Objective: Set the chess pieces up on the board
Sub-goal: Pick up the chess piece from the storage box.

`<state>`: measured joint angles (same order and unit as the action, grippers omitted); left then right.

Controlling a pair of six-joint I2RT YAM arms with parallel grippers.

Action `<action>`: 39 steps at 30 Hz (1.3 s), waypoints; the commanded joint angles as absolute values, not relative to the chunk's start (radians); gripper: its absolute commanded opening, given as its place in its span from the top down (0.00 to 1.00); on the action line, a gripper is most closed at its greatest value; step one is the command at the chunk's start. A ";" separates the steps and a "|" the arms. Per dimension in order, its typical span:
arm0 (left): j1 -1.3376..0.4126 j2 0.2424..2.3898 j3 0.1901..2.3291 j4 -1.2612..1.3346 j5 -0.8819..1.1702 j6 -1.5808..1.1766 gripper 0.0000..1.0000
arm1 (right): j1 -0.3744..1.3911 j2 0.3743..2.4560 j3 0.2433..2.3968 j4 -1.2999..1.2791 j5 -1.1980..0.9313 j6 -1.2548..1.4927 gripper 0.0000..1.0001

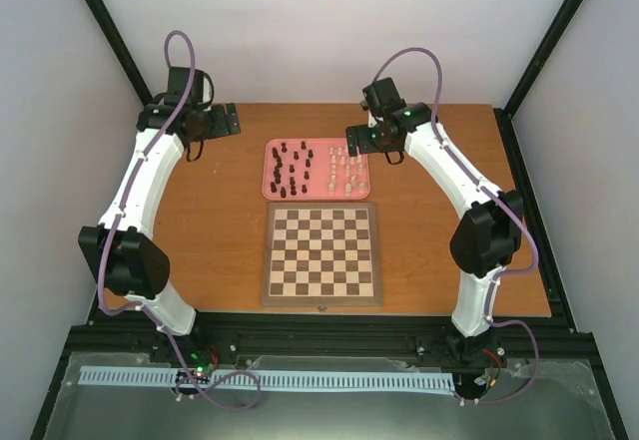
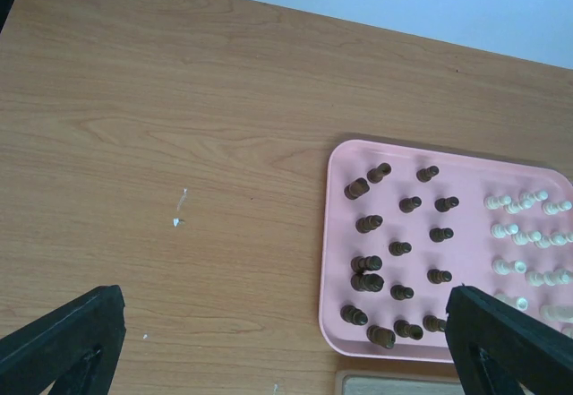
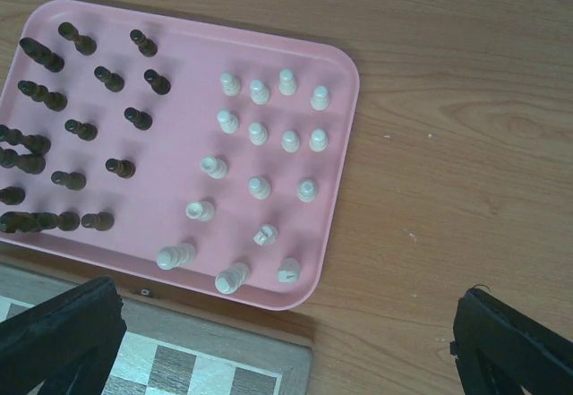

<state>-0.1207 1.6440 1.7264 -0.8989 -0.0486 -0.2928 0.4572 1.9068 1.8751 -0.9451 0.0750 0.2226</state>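
Observation:
The board (image 1: 321,253) lies in the middle of the table with nothing on its squares. All the chess pieces stand on a pink tray (image 1: 316,193) just behind it, dark brown ones (image 1: 291,169) on the left half and cream-white ones (image 1: 344,166) on the right half. My left gripper (image 1: 215,121) hovers open over bare table left of the tray, and the dark pieces (image 2: 398,248) show at the right of its wrist view. My right gripper (image 1: 361,146) hangs open above the tray's right edge, with the white pieces (image 3: 260,186) below and to the left. Neither gripper holds anything.
The tray (image 3: 179,126) nearly touches the board's far edge (image 3: 179,359). Bare wooden table (image 2: 179,144) stretches left of the tray and also right of it (image 3: 448,144). A black frame runs around the table's edges (image 1: 519,181).

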 commanded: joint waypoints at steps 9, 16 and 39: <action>-0.123 1.639 1.769 -0.921 -0.047 -0.277 0.00 | 0.465 1.870 1.875 -0.915 0.100 0.231 0.00; -0.124 1.641 1.767 -0.924 -0.046 -0.262 0.00 | 0.465 1.885 1.911 -0.896 0.120 0.234 0.00; -0.127 1.551 1.533 -0.889 -0.047 -0.265 0.00 | 0.428 2.333 2.278 -0.871 0.149 0.251 0.49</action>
<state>-0.1238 1.5898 1.5520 -0.9012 -0.0444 -0.2771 0.4419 2.3093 2.2246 -0.9146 0.1776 0.2306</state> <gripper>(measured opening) 0.997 0.540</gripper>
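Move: From the right hand, the white pawn near the pink tray's far right corner lies some 9 cm ahead, 1 cm left and 14 cm below. The tray's middle is about 6 cm ahead and 11 cm left, the nearest dark pieces about 7 cm ahead and 10 cm left, and the chessboard's middle roughly 15 cm back and 10 cm left. From the left hand, that pawn is about 9 cm ahead, 38 cm right and 20 cm below. Right hand arcs 9 cm forward, up then down, towards the white pawn, half closing; left sinks 5 cm. ##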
